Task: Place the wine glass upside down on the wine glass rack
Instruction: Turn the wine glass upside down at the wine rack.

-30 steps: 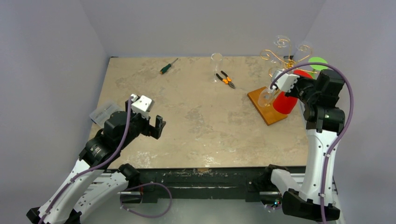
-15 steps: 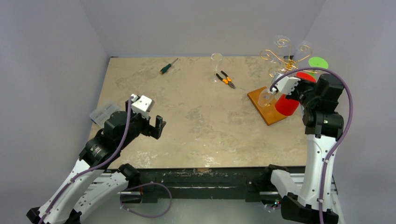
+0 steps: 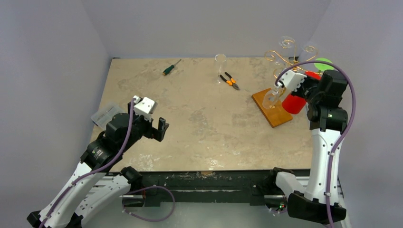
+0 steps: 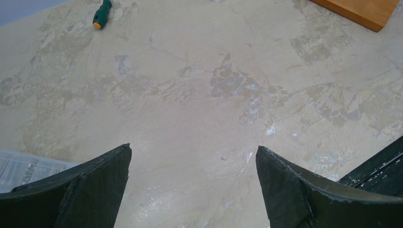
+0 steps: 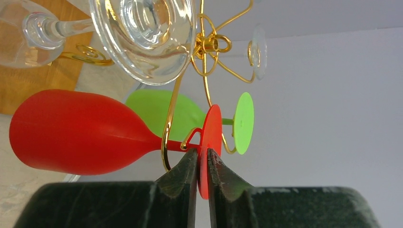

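Observation:
The red wine glass (image 5: 76, 133) hangs on its side-on view with its stem in a gold wire loop of the wine glass rack (image 5: 204, 47). My right gripper (image 5: 202, 154) is shut on the glass's thin red foot disc, one finger on each face. From above, the red wine glass (image 3: 292, 102) hangs over the rack's wooden base (image 3: 268, 111), with the right gripper (image 3: 306, 77) beside the gold wire arms (image 3: 285, 59). My left gripper (image 4: 192, 148) stands open over bare table, far left of the rack (image 3: 159, 130).
A clear glass (image 5: 142, 33) and a green glass (image 5: 161, 111) also hang from the rack. A clear glass (image 3: 220, 66) stands upright at the back, next to orange pliers (image 3: 230, 80). A green screwdriver (image 3: 170, 68) and a plastic box (image 3: 105, 114) lie to the left.
The right gripper has barely moved and is still at the rack with the red glass. The left arm has not moved.

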You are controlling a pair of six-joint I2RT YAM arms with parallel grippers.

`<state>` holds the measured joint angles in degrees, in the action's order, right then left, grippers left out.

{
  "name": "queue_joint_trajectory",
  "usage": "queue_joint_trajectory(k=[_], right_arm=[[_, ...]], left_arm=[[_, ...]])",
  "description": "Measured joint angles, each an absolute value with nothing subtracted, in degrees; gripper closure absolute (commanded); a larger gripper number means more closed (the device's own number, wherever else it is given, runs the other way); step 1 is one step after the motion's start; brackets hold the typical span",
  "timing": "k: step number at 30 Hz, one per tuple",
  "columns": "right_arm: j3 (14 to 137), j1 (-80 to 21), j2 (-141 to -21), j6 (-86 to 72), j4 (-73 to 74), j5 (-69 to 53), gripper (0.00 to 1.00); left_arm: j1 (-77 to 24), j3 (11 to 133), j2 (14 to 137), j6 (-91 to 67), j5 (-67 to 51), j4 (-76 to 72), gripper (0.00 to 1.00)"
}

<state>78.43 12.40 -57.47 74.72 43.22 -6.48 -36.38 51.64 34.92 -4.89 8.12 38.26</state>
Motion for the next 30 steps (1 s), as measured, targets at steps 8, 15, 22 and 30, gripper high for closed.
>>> queue_joint_trajectory(k=[8, 15, 22, 30], right_arm=[[78.81, 12.38, -59.05, 73.49, 41.56, -6.52, 0.81], [79.18, 12.4, -60.12, 72.77, 40.6, -6.59, 0.7], [80.49, 12.38, -60.77, 71.18, 40.27, -6.98, 0.67], [80.82, 12.38, -60.88, 70.22, 40.21, -7.01, 0.65]], left_arm=[[-36.38, 51.64, 35.2, -4.89, 8.12, 38.26, 0.0], [-36.38, 51.64, 35.31, -4.91, 8.12, 38.26, 0.0], [-36.14, 51.64, 35.31, -4.91, 8.1, 38.26, 0.0], [-36.01, 51.64, 35.48, -4.89, 8.08, 38.26, 0.0]])
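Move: The red glass hangs upside down, its foot between the right fingertips; the foot's middle lies about 3 cm ahead of that hand, neither left nor right, and level. From the right hand, the green glass's foot is some 12 cm ahead and 3 cm right, level; the rack hub about 11 cm ahead, 7 cm left, slightly lower; the near clear glass's foot about 4 cm ahead, 9 cm left, a little lower. From the left hand, the red foot is roughly 54 cm right, 12 cm ahead, 10 cm higher. The right fingers, one above and one below the red glass's foot, ease apart to about a third of their full opening; the upper one comes clear while the lower stays against the foot's underside. Meanwhile the hand pushes about 2 cm forward over the rack's outer arm, then rises about 1 cm, rolling slightly. ##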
